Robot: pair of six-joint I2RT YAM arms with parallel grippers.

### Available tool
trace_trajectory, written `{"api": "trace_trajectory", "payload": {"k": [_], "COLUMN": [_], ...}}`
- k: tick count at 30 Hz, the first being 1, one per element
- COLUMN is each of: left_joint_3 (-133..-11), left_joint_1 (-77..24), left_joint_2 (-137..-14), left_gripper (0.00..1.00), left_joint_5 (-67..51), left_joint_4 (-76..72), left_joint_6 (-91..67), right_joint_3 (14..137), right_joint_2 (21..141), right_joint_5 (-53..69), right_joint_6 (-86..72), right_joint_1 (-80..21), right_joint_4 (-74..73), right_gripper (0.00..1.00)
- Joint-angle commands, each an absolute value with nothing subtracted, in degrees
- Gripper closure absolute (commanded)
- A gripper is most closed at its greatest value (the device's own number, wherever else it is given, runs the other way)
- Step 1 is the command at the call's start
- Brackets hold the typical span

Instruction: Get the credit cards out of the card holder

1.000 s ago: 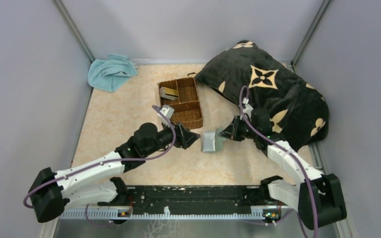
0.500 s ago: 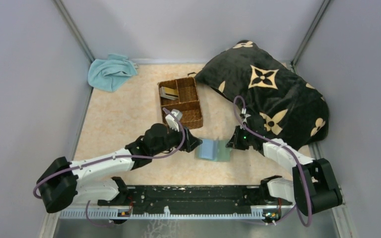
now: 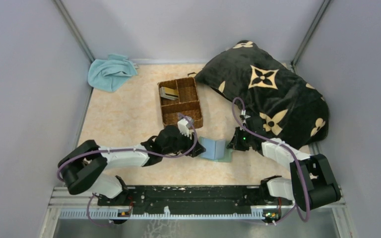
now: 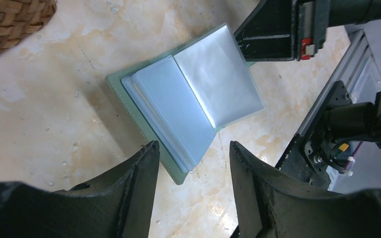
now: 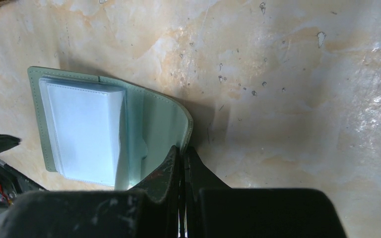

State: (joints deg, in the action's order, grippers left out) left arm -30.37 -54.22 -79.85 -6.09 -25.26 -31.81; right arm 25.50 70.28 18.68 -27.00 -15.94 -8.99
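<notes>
The card holder (image 3: 214, 148) lies open on the table, a grey-green cover (image 4: 124, 91) with pale blue pockets (image 4: 178, 106) fanned out. My right gripper (image 3: 232, 144) is shut on the cover's right flap (image 5: 151, 116), pinching its edge between the jaws (image 5: 183, 148). From the left, my left gripper (image 3: 195, 148) stands open; the holder's near corner sits between its fingertips (image 4: 192, 146), untouched. A small stack of grey and tan credit cards (image 3: 168, 92) lies in the basket's back-left compartment. Whether cards sit in the blue pockets I cannot tell.
The brown wicker basket (image 3: 188, 118) stands just behind the left gripper. A black cushion with tan flowers (image 3: 273, 94) fills the back right, close behind the right arm. A light-blue towel (image 3: 110, 72) lies in the back left corner.
The right gripper brought the card holder down and nearer, and it now lies open. The left arm came down to the holder's left edge, its jaws narrowing a little.
</notes>
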Motion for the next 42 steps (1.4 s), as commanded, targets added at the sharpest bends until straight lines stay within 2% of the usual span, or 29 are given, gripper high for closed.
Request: {"api": "trace_trajectory", "payload": {"k": [1, 5, 18, 42], "left_joint_3": [-33.66, -34.36, -34.01, -36.21], "left_joint_1": [-53.92, -53.89, -53.90, -53.93], "left_joint_2": [-84.93, -88.39, -91.77, -99.37], "left_gripper": [0.41, 0.42, 0.38, 0.41], "left_joint_5": [-9.54, -9.56, -14.39, -24.00], "left_joint_4": [-28.02, -27.42, -33.68, -49.02], "left_joint_6": [-30.48, -30.36, -33.34, -41.19], "right_joint_3": [24.93, 24.83, 24.24, 23.66], "right_joint_2": [68.68, 68.12, 68.97, 70.08], "right_joint_5": [17.47, 17.40, 17.49, 18.52], "right_joint_6": [-25.87, -25.92, -25.88, -25.82], "right_joint_1": [-15.86, -15.88, -15.86, -15.86], "right_joint_4": [-7.30, -7.32, -6.24, -5.49], "right_gripper": [1.00, 1.00, 1.00, 1.00]}}
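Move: The card holder lies open on the table, its middle about 6 cm to the left gripper's right, about level with it fore and aft, and some 7 cm below. The right gripper's tips are about 11 cm to the left gripper's right, 1 cm farther out and 7 cm lower. The basket is roughly 20 cm ahead, 9 cm left and 5 cm below the left gripper. From the right gripper, the holder's middle lies about 5 cm left, 1 cm back and 1 cm down. Lower the left gripper about 4 cm towards the holder's left-hand sleeves, fingers parted, then work rightward and a little back at that low height. Finish by sweeping right and up over the sleeves, about 5 cm right in all, turning the wrist roughly 10 degrees clockwise, with a fingertip at the sleeves' edge. Keep the right gripper still, shut on the holder's right cover edge. ##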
